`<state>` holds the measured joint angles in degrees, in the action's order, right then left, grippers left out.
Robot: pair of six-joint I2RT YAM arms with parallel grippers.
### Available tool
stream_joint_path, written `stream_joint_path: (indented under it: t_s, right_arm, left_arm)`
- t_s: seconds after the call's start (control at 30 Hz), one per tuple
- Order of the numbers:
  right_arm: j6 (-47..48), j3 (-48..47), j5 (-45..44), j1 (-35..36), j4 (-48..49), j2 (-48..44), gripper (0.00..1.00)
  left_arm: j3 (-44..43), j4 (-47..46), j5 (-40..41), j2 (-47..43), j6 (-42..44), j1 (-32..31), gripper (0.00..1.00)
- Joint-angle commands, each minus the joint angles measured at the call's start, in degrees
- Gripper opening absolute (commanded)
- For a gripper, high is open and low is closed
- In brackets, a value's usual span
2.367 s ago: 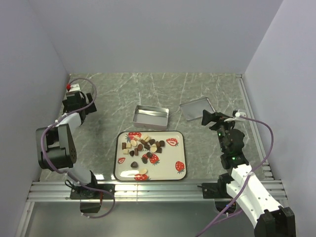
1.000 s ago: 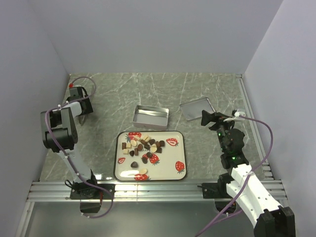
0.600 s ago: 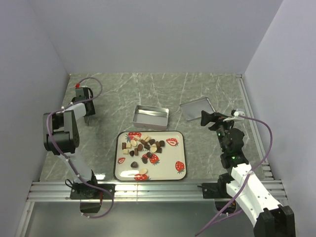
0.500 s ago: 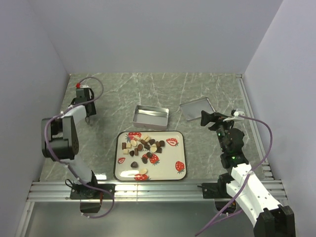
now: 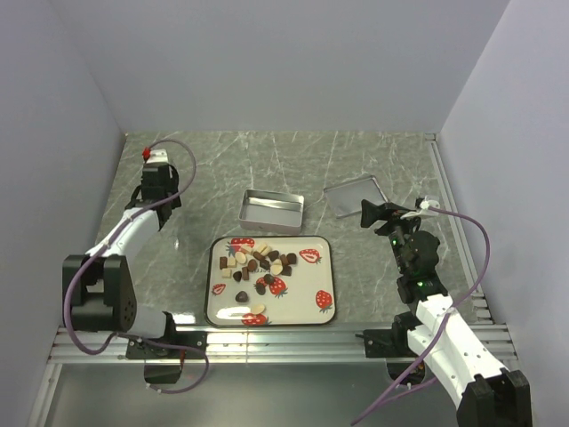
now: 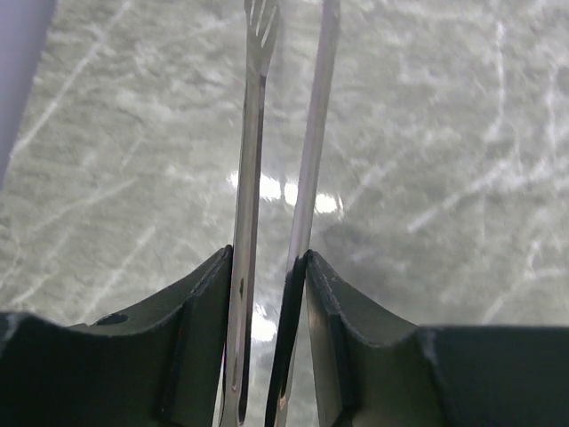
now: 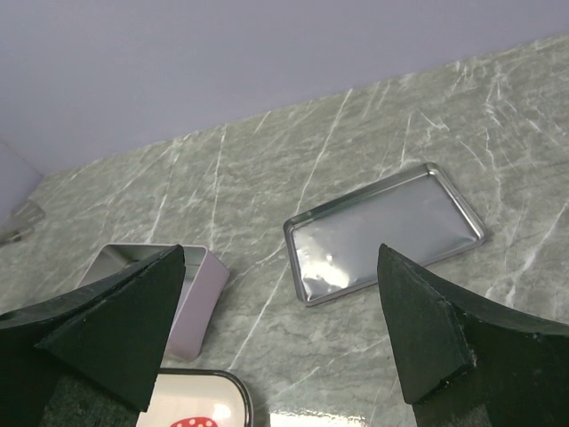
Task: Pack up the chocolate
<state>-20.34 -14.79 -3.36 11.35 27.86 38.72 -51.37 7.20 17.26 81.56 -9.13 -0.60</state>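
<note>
The chocolate (image 5: 258,260), small dark brown, light brown and cream pieces, lies scattered on the left half of a strawberry-print tray (image 5: 316,277). At the far left of the table my left gripper (image 5: 165,196) is shut on a pair of thin metal tongs (image 6: 253,133). In the left wrist view the two blades run up between the jaws (image 6: 268,262), one ending in a forked tip above the marble. My right gripper (image 5: 372,213) hovers open right of the tray, nothing between its fingers (image 7: 280,267).
An open silver tin box (image 5: 272,212) stands just behind the tray, and its flat lid (image 5: 354,196) lies to the right of it. Both also show in the right wrist view, the box (image 7: 191,294) and the lid (image 7: 391,227). Walls close the left, back and right.
My left arm has swung out from the left wall a little rightward, and its jaws have narrowed onto the tongs. The right arm has not moved.
</note>
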Motion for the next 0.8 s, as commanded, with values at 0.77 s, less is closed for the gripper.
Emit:
stream_joint_path:
  t_s: [0.77]
  right_arm:
    - [-0.05,-3.67,1.60,-0.37,2.56,2.59,0.94]
  left_arm:
    - [13.58,5.01,8.76,-32.42,-11.26,-39.79,0.38]
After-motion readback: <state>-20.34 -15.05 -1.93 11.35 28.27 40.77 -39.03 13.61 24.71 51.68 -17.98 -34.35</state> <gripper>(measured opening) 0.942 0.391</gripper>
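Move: The chocolates lie in a loose pile on the strawberry tray, roughly 19 cm back and 25 cm to the right of the left hand, which already holds the tongs, and about 10 cm below it. The open box stands some 16 cm farther out than the pile and 4 cm to its right. From the idle right hand the pile is around 11 cm back, 28 cm to the left and 20 cm down. The tongs, still pinched in the left fingers with the tips out ahead, are carried right and back towards the chocolate pile. The left hand sweeps some 16 cm right and 10 cm back, gaining speed and climbing about 6 cm, while it swings clockwise by about 20 degrees and tips the tongs' ends upward. ##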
